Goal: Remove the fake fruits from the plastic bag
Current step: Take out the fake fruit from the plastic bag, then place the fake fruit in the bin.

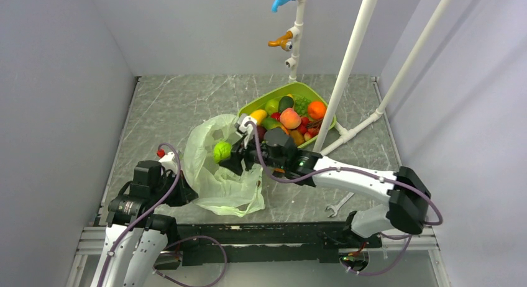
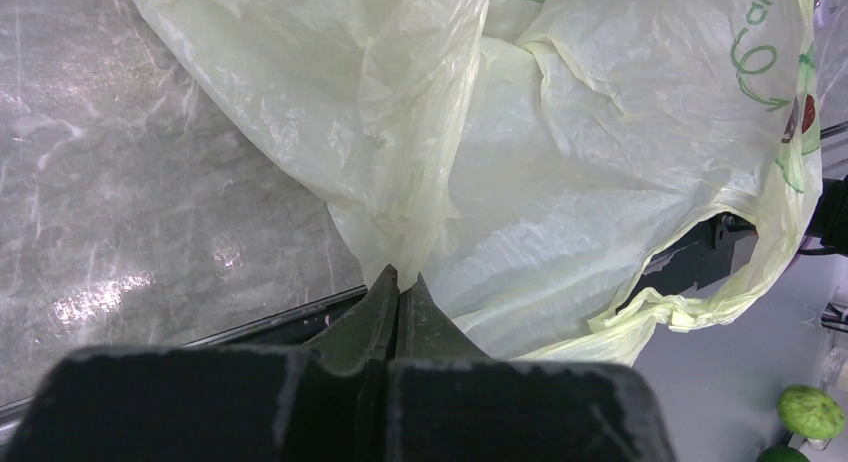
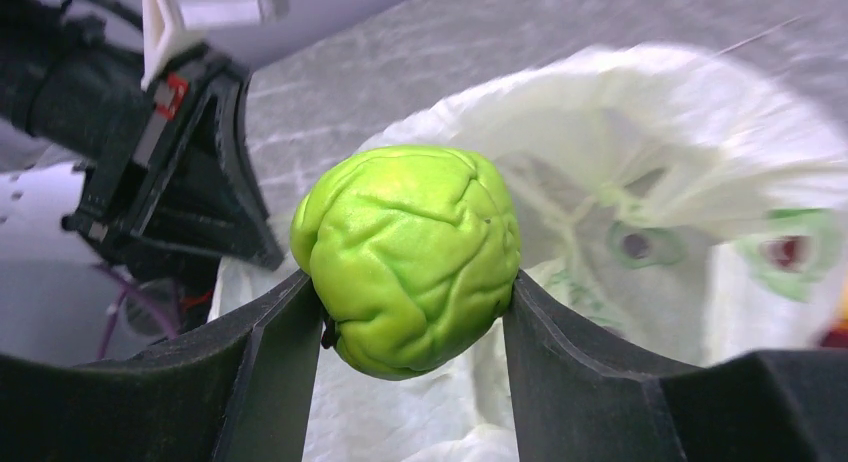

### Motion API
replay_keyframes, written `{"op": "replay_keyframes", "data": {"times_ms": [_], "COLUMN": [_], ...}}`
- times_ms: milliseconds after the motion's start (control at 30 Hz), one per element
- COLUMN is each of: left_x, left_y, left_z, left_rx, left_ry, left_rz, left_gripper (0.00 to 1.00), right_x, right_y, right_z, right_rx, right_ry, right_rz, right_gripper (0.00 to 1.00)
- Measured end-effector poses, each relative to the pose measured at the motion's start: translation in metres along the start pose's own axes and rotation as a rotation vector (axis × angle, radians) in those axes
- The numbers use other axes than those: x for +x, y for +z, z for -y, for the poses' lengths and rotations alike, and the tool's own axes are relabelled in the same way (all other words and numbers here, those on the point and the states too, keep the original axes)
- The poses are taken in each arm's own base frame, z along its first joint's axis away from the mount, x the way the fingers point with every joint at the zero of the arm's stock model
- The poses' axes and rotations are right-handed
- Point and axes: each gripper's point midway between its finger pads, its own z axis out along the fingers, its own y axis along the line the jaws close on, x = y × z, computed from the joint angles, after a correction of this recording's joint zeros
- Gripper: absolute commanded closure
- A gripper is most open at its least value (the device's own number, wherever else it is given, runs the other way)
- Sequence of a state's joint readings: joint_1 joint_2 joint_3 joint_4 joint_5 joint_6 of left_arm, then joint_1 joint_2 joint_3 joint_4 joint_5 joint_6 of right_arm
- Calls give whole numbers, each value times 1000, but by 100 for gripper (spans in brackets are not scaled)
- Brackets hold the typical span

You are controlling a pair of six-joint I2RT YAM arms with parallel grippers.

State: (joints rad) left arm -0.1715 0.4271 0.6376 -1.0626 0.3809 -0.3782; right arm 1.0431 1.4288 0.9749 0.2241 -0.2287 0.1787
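The pale-green plastic bag lies crumpled on the table in front of the left arm, its mouth open toward the tray. My right gripper is shut on a round, wrinkled bright-green fake fruit, which hangs just above the bag's opening. My left gripper is shut on a fold of the bag at its near edge. More fake fruits fill the green tray, among them a peach, a dark avocado and grapes. I can see nothing left inside the bag.
Two slanted white pipes rise just right of the tray. A wrench lies on the table near the right arm. A small red thing sits by the left arm. Grey walls close in three sides.
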Motion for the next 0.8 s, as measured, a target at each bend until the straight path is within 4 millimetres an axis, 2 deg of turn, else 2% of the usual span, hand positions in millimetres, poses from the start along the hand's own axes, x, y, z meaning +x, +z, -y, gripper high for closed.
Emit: {"op": "replay_keyframes", "data": {"times_ms": [167, 300, 400, 533, 667, 800], "left_x": [0, -1, -1, -1, -1, -1], "left_y": [0, 0, 0, 0, 0, 0], "left_z": [0, -1, -1, -1, -1, -1], "left_rx": [-2, -3, -4, -4, -5, -6], "left_ry": [-3, -5, -5, -6, -7, -9], "left_rz": [2, 3, 3, 1, 2, 3], "left_gripper": [100, 100, 100, 100, 100, 100], "right_x": [-43, -61, -61, -51, -44, -39], "right_y": [-27, -49, -63, -80, -88, -90], "right_z": [22, 50, 80, 125, 171, 208], "right_rx": [175, 356, 529, 727, 885, 972], "right_ry": [-64, -92, -92, -73, -36, 5], "right_rz": [120, 171, 174, 131, 78, 33], "right_gripper": [100, 100, 100, 100, 100, 95]}}
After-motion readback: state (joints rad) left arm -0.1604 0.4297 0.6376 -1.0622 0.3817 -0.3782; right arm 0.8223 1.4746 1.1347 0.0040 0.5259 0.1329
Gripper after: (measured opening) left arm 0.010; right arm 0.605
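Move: With the green cabbage already in the right fingers, the green basket's middle lies about 17 cm ahead, 20 cm to the right and 13 cm lower. In its near-left part is the yellow mango, some 16 cm ahead and 10 cm right of the hand. The peach sits about 16 cm ahead and 21 cm right; the open bag spreads directly below, about 14 cm down. From the left hand, the basket is roughly 28 cm ahead, 30 cm right and slightly lower. Swing the right gripper clear of the open bag and towards the green basket, about 18 cm forward and 15 cm right, arching up some 6 cm and sinking back most of that on the way. Turn the wrist about 50 degrees clockwise so the fingers swing round from pointing left to forward, keeping the cabbage gripped. Hold the left gripper still, shut on the bag's edge. ##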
